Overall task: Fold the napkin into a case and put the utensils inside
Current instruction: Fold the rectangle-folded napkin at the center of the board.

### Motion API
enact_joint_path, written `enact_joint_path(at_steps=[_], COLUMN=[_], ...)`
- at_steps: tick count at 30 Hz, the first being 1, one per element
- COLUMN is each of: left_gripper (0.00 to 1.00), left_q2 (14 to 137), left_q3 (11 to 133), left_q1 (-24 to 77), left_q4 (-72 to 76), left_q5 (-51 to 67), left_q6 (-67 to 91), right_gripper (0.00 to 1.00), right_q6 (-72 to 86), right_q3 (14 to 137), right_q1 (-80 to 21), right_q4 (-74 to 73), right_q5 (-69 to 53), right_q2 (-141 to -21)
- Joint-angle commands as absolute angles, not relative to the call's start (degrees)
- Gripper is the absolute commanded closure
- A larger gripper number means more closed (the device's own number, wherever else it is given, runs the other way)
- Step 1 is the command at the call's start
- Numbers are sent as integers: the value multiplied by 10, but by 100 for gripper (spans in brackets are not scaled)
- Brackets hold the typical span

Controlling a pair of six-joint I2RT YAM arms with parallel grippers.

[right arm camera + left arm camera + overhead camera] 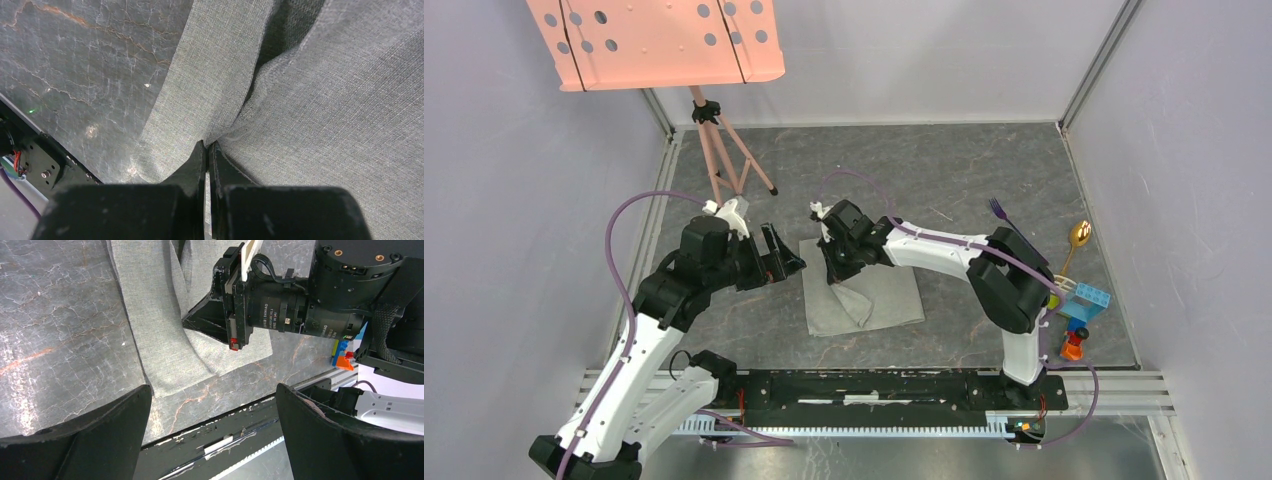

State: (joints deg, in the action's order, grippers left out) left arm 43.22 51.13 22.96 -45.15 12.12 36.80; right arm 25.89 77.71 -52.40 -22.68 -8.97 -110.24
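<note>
The grey napkin (894, 296) lies on the marble table in front of both arms. Part of it is pulled up into a fold. My right gripper (836, 276) is shut on that raised fold near the napkin's left side, and the cloth (325, 100) bunches at its fingertips (207, 146). My left gripper (789, 262) hovers open just left of the napkin, nothing between its fingers (214, 405). The left wrist view shows the napkin (155, 315) and the right gripper (200, 322) pinching it. A purple fork (999, 210) and a gold-bowled spoon (1079, 236) lie far right.
Colourful toy blocks (1080, 310) sit at the right near the right arm's base, also seen as blocks (344, 354) in the left wrist view. A salmon-pink perforated panel (659, 40) on a tripod (724, 160) stands back left. A black rail (874, 385) runs along the near edge.
</note>
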Motion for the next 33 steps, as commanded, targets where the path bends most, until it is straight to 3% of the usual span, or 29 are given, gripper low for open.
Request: enact_joint_path(at_steps=[1,27,33], left_gripper=[0,0,0], left_q2=[427,423,419], left_q3=[521,525,521], left_q1=[230,230,231], left_q4=[-452,-465,-470], left_q5=[117,107,100], left_q6=[366,357,354], right_gripper=[100,99,59], right_q6=[274,296,309], right_q3=[804,842,835], right_q1=[-531,-541,-528], right_q4=[-207,-195,-157], right_q5=[-103,-108,-162], right_q2=[-1111,-1161,-1144])
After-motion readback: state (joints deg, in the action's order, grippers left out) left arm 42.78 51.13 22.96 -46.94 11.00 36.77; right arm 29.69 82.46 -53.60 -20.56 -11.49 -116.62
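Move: The right hand has the napkin's folded-over edge pinched. The napkin's left edge, where this flap is headed, lies about 5 cm to its left, level fore and aft and some 3 cm lower. The napkin's far left corner is about 8 cm ahead and 6 left, its near left corner 11 back and 4 left; the flap's trailing near corner is 9 back and 6 right. From the left hand that left edge lies 3 cm ahead, 5 right and roughly 18 below. Still pinching the napkin's flap, the right hand draws it roughly 3 cm left towards the napkin's left edge, first almost level, then sinking about 1.5 cm to lay it on the lower layer. Only at the very end do the fingers part, to about a third open, ending the pinch; the wrist scarcely turns. ##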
